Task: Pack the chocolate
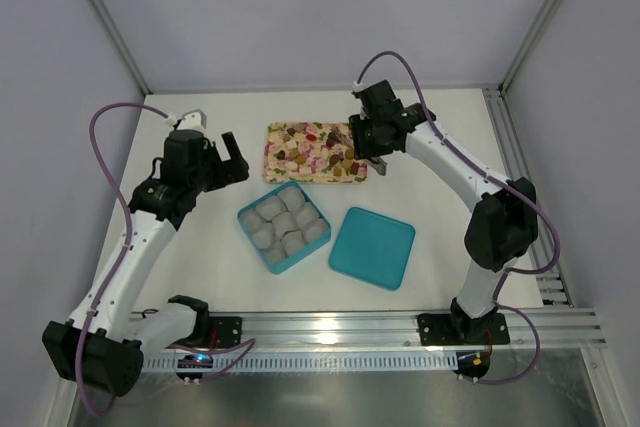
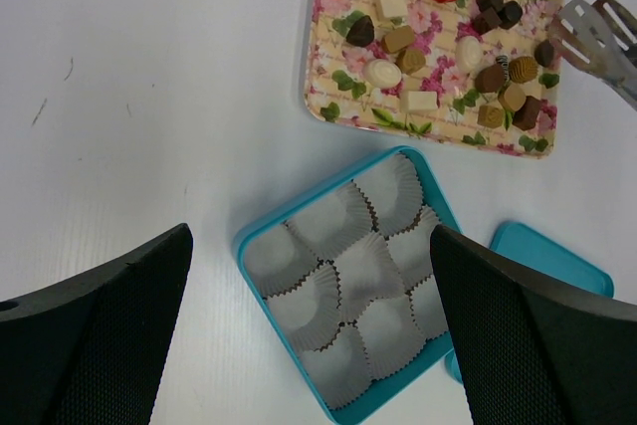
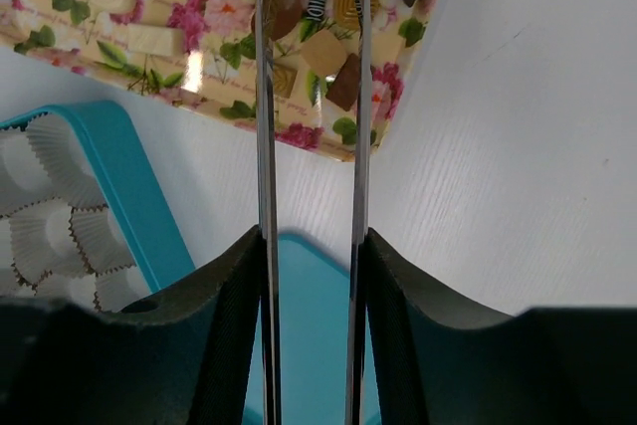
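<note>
The chocolate (image 1: 318,152) lies as many small brown, tan, white and red pieces (image 2: 398,39) on a flowered tray (image 1: 275,132). My right gripper (image 1: 365,142) holds metal tongs (image 3: 264,146), with one finger against each blade. The blades (image 2: 597,32) reach over the tray's right end, and a dark brown piece (image 3: 284,12) and a striped piece show between them. I cannot tell whether they touch any piece. My left gripper (image 2: 311,236) hangs wide open and empty above bare table, left of the tray.
The teal box (image 1: 250,232) holds several crinkled white paper cups (image 1: 285,219), all empty. Its teal lid (image 1: 372,247) lies flat to the box's right, below my right gripper (image 3: 311,241). A metal rail runs along the table's near edge.
</note>
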`<state>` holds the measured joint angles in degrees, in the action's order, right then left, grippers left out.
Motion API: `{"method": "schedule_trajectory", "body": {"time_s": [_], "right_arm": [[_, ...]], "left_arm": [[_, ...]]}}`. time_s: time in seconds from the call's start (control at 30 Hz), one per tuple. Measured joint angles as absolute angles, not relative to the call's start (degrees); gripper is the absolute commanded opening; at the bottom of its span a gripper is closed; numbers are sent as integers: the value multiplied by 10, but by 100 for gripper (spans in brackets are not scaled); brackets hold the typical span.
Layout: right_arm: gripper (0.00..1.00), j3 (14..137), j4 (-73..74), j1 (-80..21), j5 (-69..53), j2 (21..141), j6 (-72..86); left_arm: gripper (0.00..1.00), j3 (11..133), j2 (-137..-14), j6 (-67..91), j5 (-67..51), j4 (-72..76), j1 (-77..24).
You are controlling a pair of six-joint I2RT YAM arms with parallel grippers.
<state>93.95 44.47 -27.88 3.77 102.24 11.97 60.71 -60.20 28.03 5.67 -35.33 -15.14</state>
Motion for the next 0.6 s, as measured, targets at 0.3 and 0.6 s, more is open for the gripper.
{"method": "schedule_trajectory", "body": {"time_s": [0.3, 0.6], "right_arm": [[44, 910, 449, -324, 32, 1023, 126], [44, 909, 449, -333, 28, 1029, 130]], "left_arm": [[100, 606, -602, 280, 57, -353, -151], [100, 606, -603, 280, 55, -354, -151]]}}
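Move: The cluster of brown chocolates near the tray's back right corner, which my tongs are going for, lies about 7 cm ahead of my right hand, 3 cm left and 16 cm below. The white bar on the tray is roughly 4 cm ahead and 14 cm left; the box sits 13 cm back and 21 cm left, and its lid 18 cm straight back. From my left hand the cluster is some 16 cm ahead and 28 cm right. I keep the tongs pinched in my right hand and swing them in over the tray, going back and left by about 3 cm each while sinking 2 to 3 cm, quick at first and then easing almost to a stop. The wrist turns some 5 degrees counter-clockwise and tips down slightly; my grip stays as it is, bringing the tong heads down towards the chocolates in the corner. ##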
